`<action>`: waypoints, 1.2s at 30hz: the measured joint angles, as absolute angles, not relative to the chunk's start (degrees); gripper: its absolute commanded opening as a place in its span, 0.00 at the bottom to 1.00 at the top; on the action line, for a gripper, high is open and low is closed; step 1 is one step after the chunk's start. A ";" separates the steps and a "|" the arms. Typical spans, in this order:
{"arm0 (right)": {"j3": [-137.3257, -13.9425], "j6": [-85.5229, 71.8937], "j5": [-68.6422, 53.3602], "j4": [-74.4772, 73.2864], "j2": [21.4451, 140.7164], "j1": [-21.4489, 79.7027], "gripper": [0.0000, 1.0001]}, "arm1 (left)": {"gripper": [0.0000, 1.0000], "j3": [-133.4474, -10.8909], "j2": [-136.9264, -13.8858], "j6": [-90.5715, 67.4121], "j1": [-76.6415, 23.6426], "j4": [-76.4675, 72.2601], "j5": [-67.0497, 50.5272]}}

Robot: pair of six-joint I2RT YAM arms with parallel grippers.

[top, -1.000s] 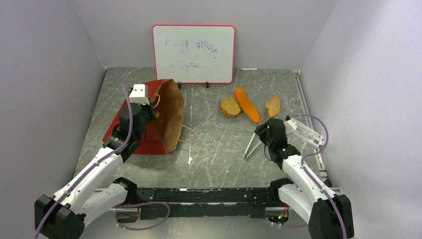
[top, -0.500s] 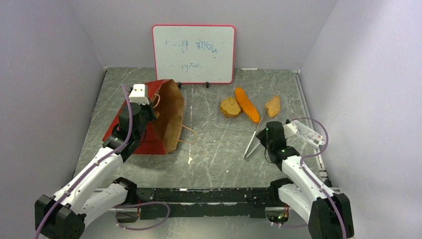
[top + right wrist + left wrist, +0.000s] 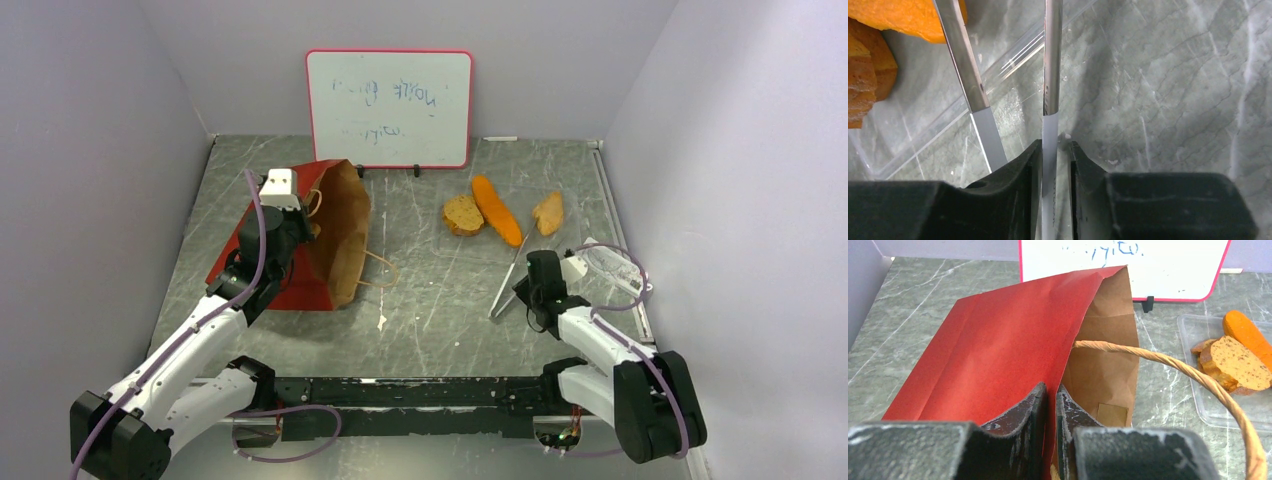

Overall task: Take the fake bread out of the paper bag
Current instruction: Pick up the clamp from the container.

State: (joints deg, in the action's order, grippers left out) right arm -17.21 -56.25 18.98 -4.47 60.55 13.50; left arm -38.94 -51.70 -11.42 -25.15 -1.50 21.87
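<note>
The red paper bag (image 3: 340,225) lies on its side at the left, its brown mouth facing right. My left gripper (image 3: 300,232) is shut on the bag's upper rim (image 3: 1068,355), with the red wall pinched between the jaws (image 3: 1050,395). A round brown slice (image 3: 463,214), a long orange loaf (image 3: 497,210) and one tan roll (image 3: 548,212) lie outside the bag at the back right. My right gripper (image 3: 522,288) is closing around one arm of the metal tongs (image 3: 1052,60), whose tips point at the bread. The other roll is out of view.
The bread lies on a clear plastic tray (image 3: 1198,410). A loop handle (image 3: 1173,365) arches from the bag's mouth; another handle (image 3: 380,270) trails on the table. A whiteboard (image 3: 390,108) stands at the back. Purple walls close in the left, right and back sides.
My right wrist has drawn back toward the near edge and sunk lower. The tongs lie in about the same place. The left arm and the bag have not moved.
</note>
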 measured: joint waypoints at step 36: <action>-20.36 -55.51 19.97 -17.41 42.72 15.46 0.03 | 0.07 -38.92 -51.72 -10.96 -24.93 -1.89 20.53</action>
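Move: The right hand's fingers already straddle the clamp's right handle near table height, with the clamp's middle about 4 cm ahead and 1 cm left. Some 18 cm ahead lie the orange loaf, 4 cm left, the speckled bread slice, 12 cm left, and the pale bread piece, 8 cm right. From the left hand, the clamp is roughly 42 cm right, 3 cm back and 23 cm down. The right fingers finish closing, pinching the clamp's right handle, and lift about 6 cm, first easing back slightly. ##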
